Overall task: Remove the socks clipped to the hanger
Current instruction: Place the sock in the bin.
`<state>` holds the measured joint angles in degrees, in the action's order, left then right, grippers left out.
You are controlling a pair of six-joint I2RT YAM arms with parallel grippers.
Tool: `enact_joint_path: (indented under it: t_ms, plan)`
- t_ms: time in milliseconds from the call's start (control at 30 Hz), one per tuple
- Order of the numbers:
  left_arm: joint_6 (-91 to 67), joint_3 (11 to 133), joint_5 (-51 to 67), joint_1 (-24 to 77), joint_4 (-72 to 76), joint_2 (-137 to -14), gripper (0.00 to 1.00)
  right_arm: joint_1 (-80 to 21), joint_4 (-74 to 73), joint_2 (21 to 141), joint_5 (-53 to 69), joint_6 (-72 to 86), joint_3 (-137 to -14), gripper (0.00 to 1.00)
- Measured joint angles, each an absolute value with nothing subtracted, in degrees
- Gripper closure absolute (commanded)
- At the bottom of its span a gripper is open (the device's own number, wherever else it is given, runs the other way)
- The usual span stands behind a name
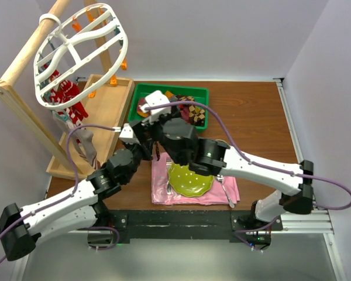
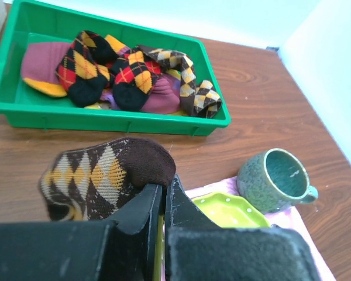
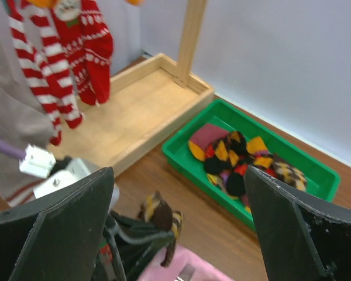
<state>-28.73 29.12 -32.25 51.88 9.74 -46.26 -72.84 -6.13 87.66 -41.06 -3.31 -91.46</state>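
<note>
The white oval hanger (image 1: pixel 82 52) hangs from the wooden pole at the back left. Red-and-white striped socks (image 3: pixel 76 52) and a grey sock (image 3: pixel 11 129) hang clipped under it. My left gripper (image 2: pixel 165 186) is shut on a dark brown argyle sock (image 2: pixel 105 175), held above the table just in front of the green tray (image 2: pixel 105 120). Several loose socks (image 2: pixel 134 76) lie in the tray. My right gripper (image 3: pixel 178 170) stands wide open and holds nothing, above the left gripper and its brown argyle sock (image 3: pixel 161 213).
The wooden rack's base (image 3: pixel 123 111) lies left of the tray. A green-blue mug (image 2: pixel 275 178) and a lime plate (image 2: pixel 231 211) rest on a pink napkin (image 2: pixel 307 234) at the front middle. The right arm crosses over the napkin in the top view.
</note>
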Motion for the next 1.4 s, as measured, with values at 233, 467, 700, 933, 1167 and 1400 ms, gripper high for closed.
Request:
enact_joint_path:
  t_ms: [233,467,700,933,1167,1400]
  plan:
    - [-23.97,37.54,-29.93,51.88,16.56,-62.3,1.0,-71.96,-4.71,72.86,-46.02,2.13,-74.83,0.02]
    - [-19.35,55.96,-25.91,48.97,22.22,-83.05,1.0,-71.61,-5.23,60.01,-51.48,7.03,-64.82,0.02]
    - [-17.74,76.79,-22.63,41.08,21.67,-102.74,1.0,-71.57,-8.43,51.57,-54.61,10.26,-61.65,0.02]
    - [-17.96,86.11,-22.65,35.77,18.65,-117.6,0.94,-71.57,-12.03,50.65,-54.52,12.27,-60.4,0.02]
    - [-19.35,84.14,-21.74,34.63,14.26,-123.02,0.65,-71.57,-13.8,51.79,-54.39,13.08,-59.77,0.01]
    - [-19.79,80.75,-20.25,34.87,15.09,-119.07,0.34,-71.57,-14.22,54.02,-53.84,13.06,-59.88,0.01]
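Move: The left hand already pinches the argyle sock; the green bin's middle lies about 25 cm ahead of it, 6 cm right and 18 cm below. From the same hand, the mug stands some 6 cm ahead and 24 cm right, the green plate 5 cm back and 14 cm right, both about 20 cm lower. From the right hand, the bin is roughly 20 cm ahead, 7 cm right and 36 cm below. Left hand swings the sock 25 cm forward, rightward, then down into the bin, opening; right hand clears rightward. ##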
